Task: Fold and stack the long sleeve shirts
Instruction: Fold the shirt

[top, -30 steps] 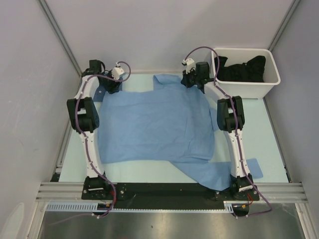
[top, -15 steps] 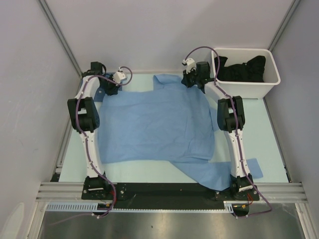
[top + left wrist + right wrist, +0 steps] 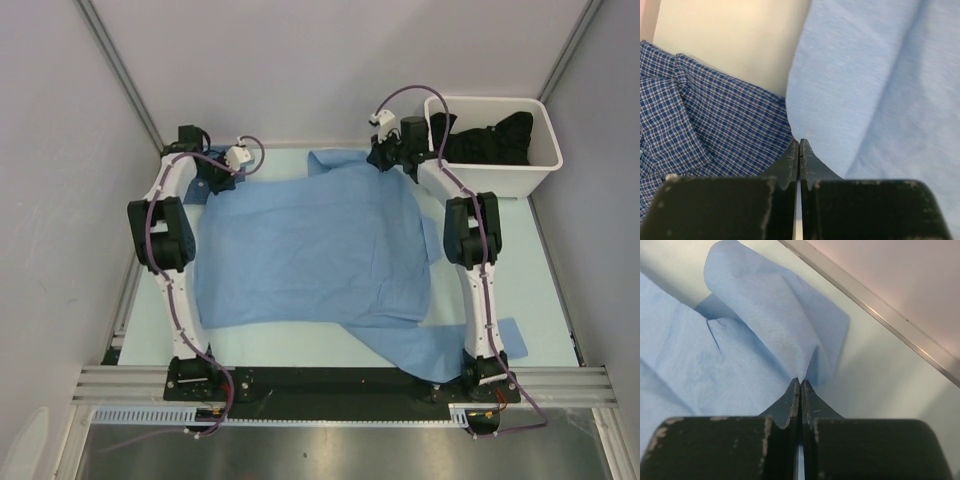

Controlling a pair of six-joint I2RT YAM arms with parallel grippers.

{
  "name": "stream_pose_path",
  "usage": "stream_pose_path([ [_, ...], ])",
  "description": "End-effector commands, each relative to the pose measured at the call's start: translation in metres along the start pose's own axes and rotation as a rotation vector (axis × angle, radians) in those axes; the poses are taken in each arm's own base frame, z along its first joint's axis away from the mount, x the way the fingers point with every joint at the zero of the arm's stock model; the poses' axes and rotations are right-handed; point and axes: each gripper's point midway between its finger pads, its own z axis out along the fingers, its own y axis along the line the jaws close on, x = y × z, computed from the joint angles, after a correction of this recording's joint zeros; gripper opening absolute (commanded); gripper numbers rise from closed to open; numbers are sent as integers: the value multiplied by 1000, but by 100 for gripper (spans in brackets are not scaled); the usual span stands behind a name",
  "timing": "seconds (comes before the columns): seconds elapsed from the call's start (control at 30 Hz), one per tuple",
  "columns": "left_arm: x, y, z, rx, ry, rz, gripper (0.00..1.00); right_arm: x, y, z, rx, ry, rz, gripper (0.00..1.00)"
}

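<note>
A light sky-blue shirt (image 3: 305,245) lies spread across the table, with one sleeve (image 3: 420,352) trailing to the near right. My left gripper (image 3: 222,166) is shut on its far left edge (image 3: 850,90). My right gripper (image 3: 387,157) is shut on a raised fold at its far right edge (image 3: 775,330). In the left wrist view a darker blue checked shirt (image 3: 710,120) with a collar and a pale button lies just left of the closed jaws, beside the light cloth.
A white bin (image 3: 500,172) with dark clothes (image 3: 488,140) stands at the far right, close to my right gripper. Grey walls enclose the table on three sides. A metal rail (image 3: 875,320) runs along the far edge.
Both grippers have shifted slightly outward and away, still shut on the cloth. The shirt's far edge is drawn wider and flatter between them.
</note>
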Motion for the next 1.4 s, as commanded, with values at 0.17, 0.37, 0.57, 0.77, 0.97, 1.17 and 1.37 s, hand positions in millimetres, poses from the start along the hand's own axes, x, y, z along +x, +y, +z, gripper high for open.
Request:
stream_pose_path([
  [0.17, -25, -38, -51, 10, -54, 151, 0, -57, 37, -75, -81, -52, -194, 0],
  [0.37, -9, -78, -73, 36, -14, 225, 0, -41, 66, -113, -122, 5, -224, 0],
  [0.57, 11, -113, -81, 76, 19, 234, 1, -2, 93, -137, -174, 99, -245, 0],
  [0.77, 34, -135, -63, 88, 65, 193, 39, 56, 111, -127, -211, 255, -238, 32],
  [0.97, 20, -132, -75, 45, 26, 112, 50, 38, 96, -139, -223, 293, -118, 77],
  [1.17, -20, -115, -97, -43, -97, 7, 64, -42, 51, -111, -131, 94, 121, 85],
  [1.37, -59, -92, -126, -177, -211, -108, 83, -40, 13, -54, -88, 28, 310, 86],
])
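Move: My left hand pinches the left corner of the light blue shirt's far edge; its landing spot is about 16 cm straight back and 2 below, the shirt's middle some 23 back and 31 right, the plaid shirt 4 ahead, 5 left. My right hand holds the same edge: landing spot roughly 18 cm back and 2 right, shirt's middle 30 back and 19 left, loose sleeve flap 12 left and 1 ahead, white bin 37 right, 4 ahead. With both hands I draw the pinched far edge back towards my base in a low arc, the left about 16 cm and the right nearly 19, then sink onto the shirt and open my fingers to let go. Afterwards I lift both clear, the left almost straight up, the right rising some 11 cm while swinging forward again; the right wrist turns counter-clockwise on the way back and then unwinds. ##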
